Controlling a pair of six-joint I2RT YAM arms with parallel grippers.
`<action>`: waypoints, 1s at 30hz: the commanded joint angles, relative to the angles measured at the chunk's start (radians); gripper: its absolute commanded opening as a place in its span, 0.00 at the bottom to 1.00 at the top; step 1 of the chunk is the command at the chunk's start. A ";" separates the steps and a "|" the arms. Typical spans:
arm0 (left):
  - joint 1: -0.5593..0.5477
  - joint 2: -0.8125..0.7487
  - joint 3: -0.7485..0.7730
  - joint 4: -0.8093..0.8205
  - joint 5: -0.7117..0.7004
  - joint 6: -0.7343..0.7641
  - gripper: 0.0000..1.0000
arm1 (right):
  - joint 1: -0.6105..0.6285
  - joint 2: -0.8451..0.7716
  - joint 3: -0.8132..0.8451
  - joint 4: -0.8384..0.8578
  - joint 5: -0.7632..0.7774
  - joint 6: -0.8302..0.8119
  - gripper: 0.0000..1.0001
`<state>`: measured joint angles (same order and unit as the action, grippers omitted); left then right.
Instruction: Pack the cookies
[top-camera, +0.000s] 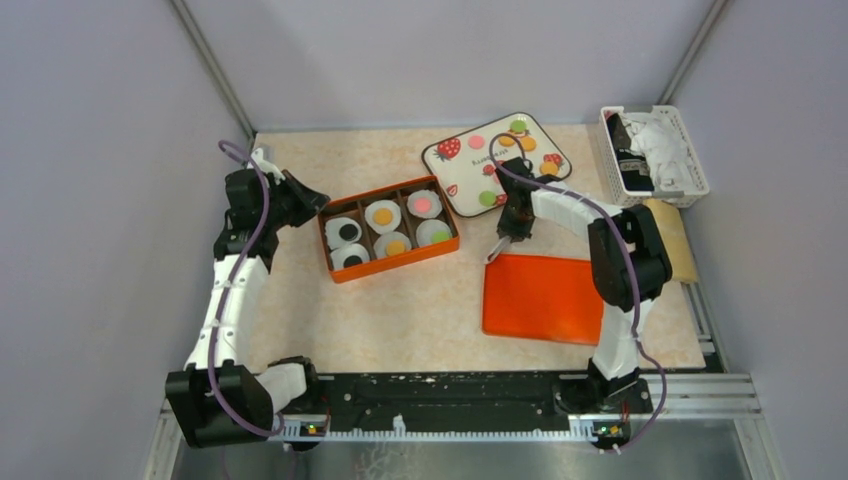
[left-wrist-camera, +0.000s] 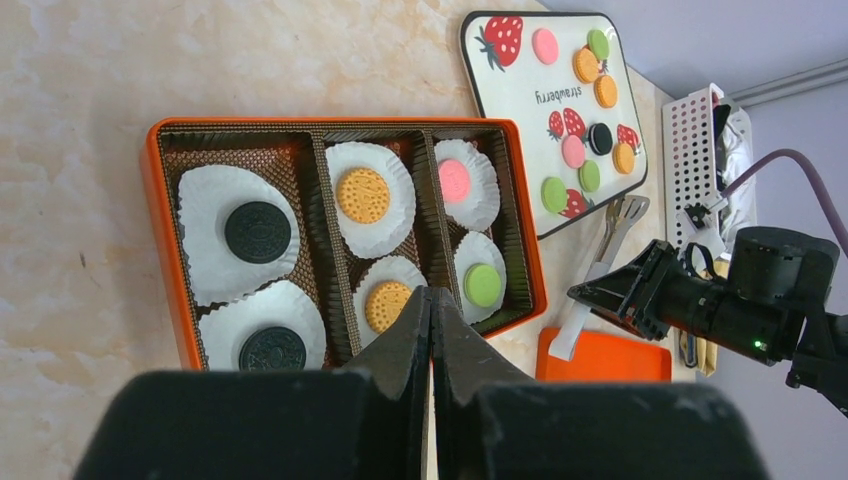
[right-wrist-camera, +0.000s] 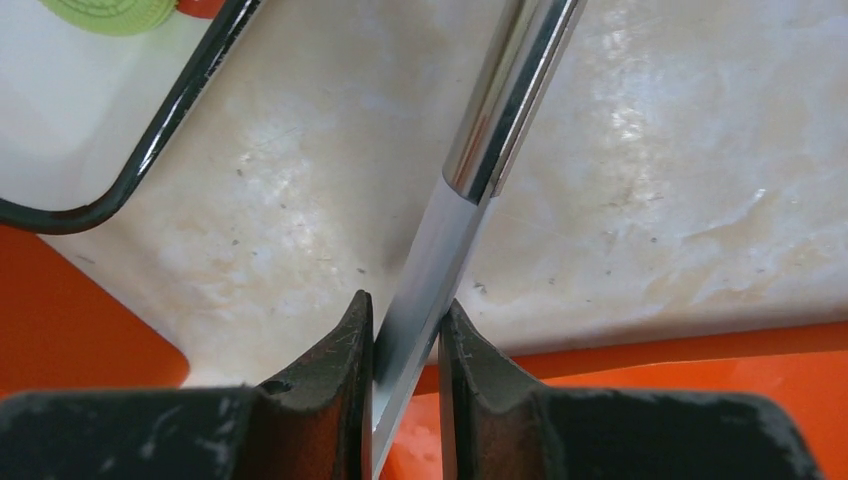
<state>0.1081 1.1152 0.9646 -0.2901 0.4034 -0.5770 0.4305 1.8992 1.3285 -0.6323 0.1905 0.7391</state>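
Note:
The orange box (top-camera: 395, 262) holds white paper cups with cookies: two black (left-wrist-camera: 257, 231), two orange (left-wrist-camera: 362, 195), one pink (left-wrist-camera: 454, 180) and one green (left-wrist-camera: 482, 285). Several more cookies (top-camera: 527, 143) lie on the strawberry tray (top-camera: 470, 175). My left gripper (top-camera: 318, 200) is shut and empty at the box's left end, its tips (left-wrist-camera: 431, 300) pressed together. My right gripper (right-wrist-camera: 405, 320) is shut on metal tongs (right-wrist-camera: 480, 150) between the tray and the orange lid (top-camera: 540, 298). The tongs' (left-wrist-camera: 604, 255) tips point toward the tray's near edge.
A white basket (top-camera: 655, 155) with dark and white items stands at the back right, and a tan flat piece (top-camera: 675, 235) lies beside the lid. The tray's black rim (right-wrist-camera: 150, 150) and a green cookie (right-wrist-camera: 110, 12) lie close ahead of the right gripper.

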 joint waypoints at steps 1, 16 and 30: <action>-0.001 0.003 0.006 0.040 -0.005 0.004 0.05 | 0.017 0.037 0.116 0.210 -0.149 -0.080 0.00; -0.003 0.019 0.005 0.048 -0.007 -0.005 0.04 | 0.017 -0.005 0.171 0.232 -0.186 -0.078 0.00; -0.003 0.016 0.003 0.041 -0.017 -0.001 0.04 | 0.017 0.214 0.297 0.223 -0.194 -0.071 0.00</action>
<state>0.1081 1.1309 0.9646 -0.2909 0.3920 -0.5770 0.4362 2.0678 1.5345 -0.6640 -0.0093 0.8120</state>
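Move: The right hand, gripping the tongs just above the table, has the cookie box's middle about 25 cm to its left and 2 cm ahead. The strawberry tray's middle lies some 17 cm ahead and 2 cm left, and the red lid's middle roughly 14 cm back and 7 cm right. For the idle left hand, the cookie box is about 10 cm right, 3 cm ahead and 22 cm below. The right hand, still pinching the tongs, travels about 5.5 cm left and 2.5 cm forward, towards the cookie box. ##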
